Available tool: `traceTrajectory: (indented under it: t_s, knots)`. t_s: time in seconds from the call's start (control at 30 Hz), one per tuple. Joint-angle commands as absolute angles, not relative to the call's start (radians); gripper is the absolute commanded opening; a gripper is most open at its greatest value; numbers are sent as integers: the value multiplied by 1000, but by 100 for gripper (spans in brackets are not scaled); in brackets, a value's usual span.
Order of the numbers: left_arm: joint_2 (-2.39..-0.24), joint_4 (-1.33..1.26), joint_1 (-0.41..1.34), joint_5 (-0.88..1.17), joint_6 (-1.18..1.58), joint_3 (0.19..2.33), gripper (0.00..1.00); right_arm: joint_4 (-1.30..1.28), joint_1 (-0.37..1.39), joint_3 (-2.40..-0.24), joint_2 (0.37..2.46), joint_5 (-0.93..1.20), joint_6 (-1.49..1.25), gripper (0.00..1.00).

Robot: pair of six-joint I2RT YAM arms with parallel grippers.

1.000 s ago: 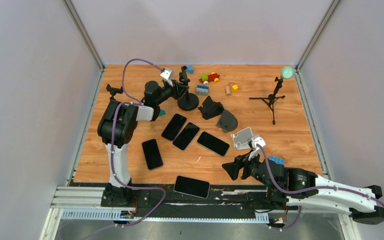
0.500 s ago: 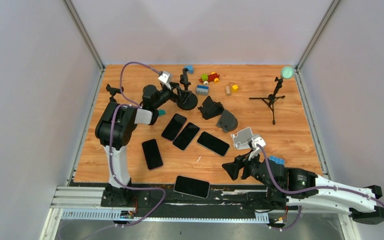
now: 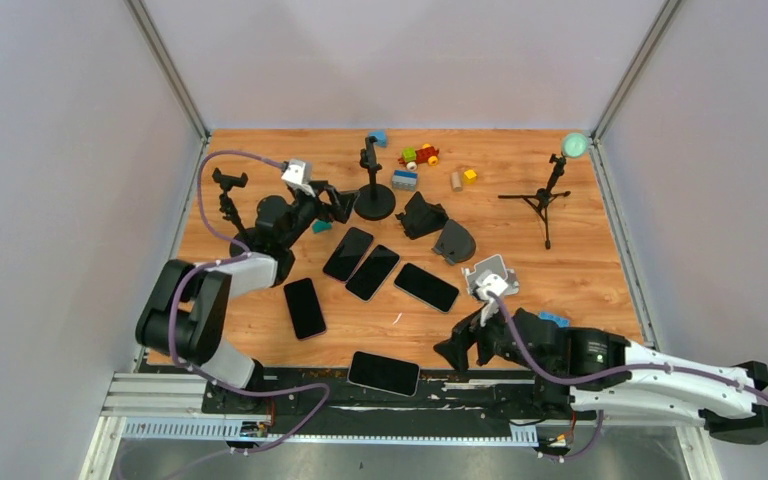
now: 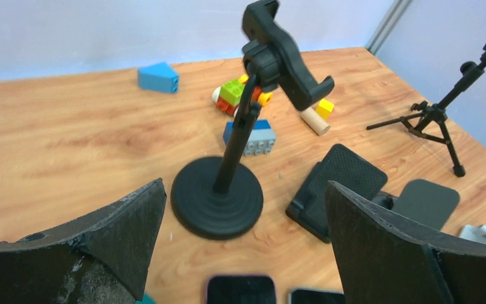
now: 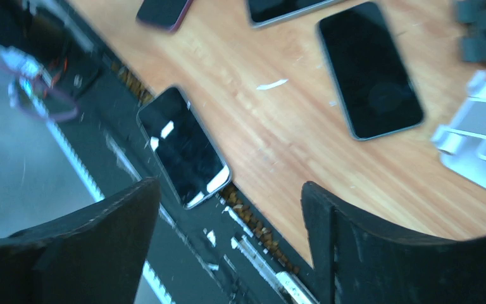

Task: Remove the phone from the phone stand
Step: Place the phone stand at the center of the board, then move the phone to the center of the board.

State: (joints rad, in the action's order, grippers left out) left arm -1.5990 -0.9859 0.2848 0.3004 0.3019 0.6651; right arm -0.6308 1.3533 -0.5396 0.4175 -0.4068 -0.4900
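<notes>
The black phone stand (image 3: 374,200) stands upright on its round base (image 4: 216,196), and its clamp (image 4: 278,50) holds nothing. Several dark phones lie flat on the table, among them one (image 3: 348,252) just in front of the stand. Another phone (image 3: 384,372) lies at the front edge, and the right wrist view shows it (image 5: 183,145) partly over the black rail. My left gripper (image 3: 338,205) is open, a little left of the stand and apart from it, with nothing between its fingers (image 4: 243,187). My right gripper (image 3: 460,345) hangs open and empty above the front edge (image 5: 231,187).
A white folding stand (image 3: 487,275) sits by the right arm. Black and grey wedge stands (image 3: 422,214) and a tripod (image 3: 545,200) stand to the right. A small clamp stand (image 3: 227,185) is at far left. Toy blocks (image 3: 418,156) lie at the back.
My left gripper has let go of the stand's post, opened wide and drawn back to the left. My right gripper has shifted toward the front edge and opened wider.
</notes>
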Motion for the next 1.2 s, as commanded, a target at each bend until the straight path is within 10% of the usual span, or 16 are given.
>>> traceTrajectory:
  t_s: [0.0, 0.27, 0.6, 1.17]
  knots:
    - [-1437, -823, 284, 135, 455, 586, 100, -577, 1354, -617, 605, -99, -340, 89]
    - [-1219, 45, 284, 96, 530, 733, 100, -389, 1421, -740, 1075, 121, -241, 99]
    - [-876, 383, 282, 85, 384, 757, 100, -284, 1446, -867, 1491, 30, -239, 100]
    - [-756, 611, 282, 91, 251, 791, 100, -315, 1462, -899, 1597, -112, -99, 100]
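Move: My right hand goes for the front phone, about 16 cm to its left, 5 cm back and 15 cm below; the right phone lies some 15 cm ahead and 6 cm to the left of this hand. For my left hand the left phone is about 20 cm back, 10 cm to the left and 18 cm down. From that hand the outer phone is some 6 cm back and 1 cm left, the phone stand 9 cm ahead and 5 cm right. I swing my right hand left about 14 cm and down some 12 cm to the front phone, first drawing back 8 cm and then easing forward 3 cm; I spread its fingers fully, turn it counter-clockwise and tip it steeply down astride the phone's long sides. My open, empty left hand backs away from the phone stand some 18 cm and 9 cm left, tipping down towards the left phone. ##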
